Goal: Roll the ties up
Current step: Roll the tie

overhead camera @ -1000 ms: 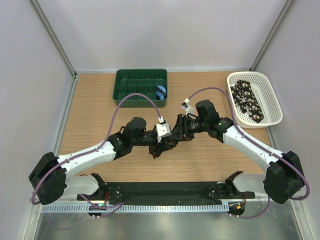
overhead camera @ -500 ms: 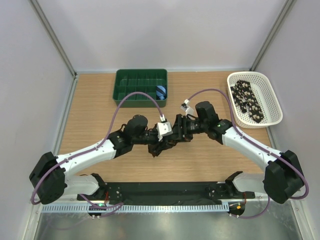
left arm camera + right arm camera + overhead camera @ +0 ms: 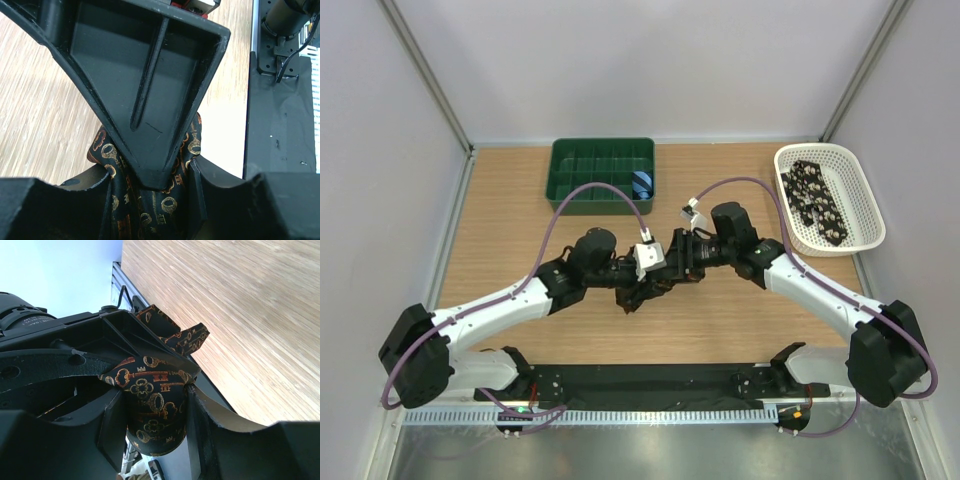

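A dark tie printed with orange-gold keys [image 3: 155, 405] is bunched into a partial roll between both grippers at mid-table [image 3: 633, 300]. My right gripper [image 3: 152, 422] is shut on the rounded roll, its pads pressed against both sides. My left gripper [image 3: 150, 192] is shut on the same tie [image 3: 165, 205], with the fabric filling the gap between its fingers. A finger of the right gripper [image 3: 150, 85] pokes into it from above. In the top view the left gripper [image 3: 645, 287] and right gripper [image 3: 667, 272] touch. A second tie, black with pale spots [image 3: 817, 203], lies in the white basket [image 3: 865, 200].
A green compartment tray [image 3: 582, 175] stands at the back of the table with a small blue striped roll [image 3: 641, 183] in a right-hand cell. A black mat [image 3: 650, 380] runs along the near edge between the arm bases. Bare wood lies left and right of the grippers.
The left wrist has crept slightly upward. The tie stays pinched between both grippers.
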Controlling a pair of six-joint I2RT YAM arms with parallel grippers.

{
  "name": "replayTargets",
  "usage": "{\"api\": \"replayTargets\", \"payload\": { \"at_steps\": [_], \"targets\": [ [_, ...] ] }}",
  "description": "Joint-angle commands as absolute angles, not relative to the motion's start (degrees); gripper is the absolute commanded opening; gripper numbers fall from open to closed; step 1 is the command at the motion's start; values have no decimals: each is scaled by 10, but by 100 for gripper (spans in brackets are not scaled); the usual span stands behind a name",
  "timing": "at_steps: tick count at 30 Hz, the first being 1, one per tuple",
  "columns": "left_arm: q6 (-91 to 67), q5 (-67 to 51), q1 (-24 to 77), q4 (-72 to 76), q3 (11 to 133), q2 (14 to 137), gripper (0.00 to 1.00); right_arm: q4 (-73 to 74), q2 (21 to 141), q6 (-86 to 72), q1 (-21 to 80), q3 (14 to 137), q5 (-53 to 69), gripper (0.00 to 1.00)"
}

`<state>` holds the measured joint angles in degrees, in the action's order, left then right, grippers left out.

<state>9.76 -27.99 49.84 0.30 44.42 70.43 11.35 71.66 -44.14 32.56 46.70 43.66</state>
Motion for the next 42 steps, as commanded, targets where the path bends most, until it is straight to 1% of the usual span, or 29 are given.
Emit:
{"api": "replayTargets", "payload": {
  "at_steps": [1, 2, 4, 5, 7, 8, 11, 12, 15, 17, 18, 21, 28, 31, 35, 38, 39, 41, 42],
  "targets": [
    [109, -287, 501, 57, 491, 701, 1, 94, 722, -445, 332, 457, 448, 45],
    [111, -287, 501, 55, 493, 701, 1, 93, 723, -448, 332, 456, 452, 35],
    [113, -286, 501, 52, 495, 702, 2, 84, 725, -451, 332, 454, 454, 31],
    [113, -286, 501, 50, 496, 702, 3, 78, 722, -455, 332, 452, 454, 26],
    [113, -287, 502, 48, 495, 703, 8, 74, 721, -458, 332, 453, 453, 21],
    [111, -287, 502, 47, 493, 702, 17, 74, 718, -458, 332, 454, 454, 18],
    [108, -285, 501, 46, 490, 702, 34, 71, 715, -460, 332, 454, 451, 11],
    [105, -285, 502, 46, 490, 700, 43, 70, 714, -461, 331, 453, 452, 10],
    [103, -285, 501, 46, 489, 695, 48, 63, 711, -464, 331, 449, 450, 8],
    [98, -286, 502, 46, 489, 693, 55, 48, 708, -475, 331, 444, 452, 6],
    [98, -287, 502, 46, 489, 693, 59, 47, 708, -477, 330, 442, 452, 6],
    [91, -288, 501, 46, 489, 691, 67, 42, 707, -482, 329, 440, 452, 4],
    [81, -284, 502, 51, 484, 679, 71, 38, 703, -487, 319, 438, 452, 2],
    [58, -254, 501, 60, 480, 664, 71, 35, 705, -486, 314, 436, 451, 2],
    [4, -170, 499, 59, 483, 636, 75, 27, 714, -487, 306, 434, 449, 2],
    [-58, -78, 499, 53, 479, 600, 92, 28, 719, -482, 298, 440, 452, 2],
    [-90, -56, 500, 42, 478, 580, 94, 32, 723, -475, 296, 444, 449, 2],
    [-147, 29, 500, 22, 478, 561, 94, 50, 725, -466, 294, 456, 444, 2],
    [-181, 59, 499, 7, 483, 555, 91, 54, 728, -462, 294, 460, 441, 2]
  ]
}}
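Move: Both hands already pinch the same dark patterned tie between them: the middle of the roll lies about 2 cm to the right of the left hand and 1 cm below it. From the right hand the roll is about 2 cm to the left, 1 cm back and 1 cm below. The green tray stands roughly 28 cm ahead of the left hand, 10 cm to its left and 14 cm lower, with the blue striped tie in it about 28 cm straight ahead. The left hand at first stays on the tie while its fingers spread from a little under half open to nearly full, then comes free and moves up and away from the roll by about 8 cm, with some 3 to 4 cm each forward and to the left, speeding up and swinging counter-clockwise about 25 degrees. The right hand keeps its pinch on the rolled tie all the while, fingers no wider, and eases forward with it by barely 1.5 cm. ##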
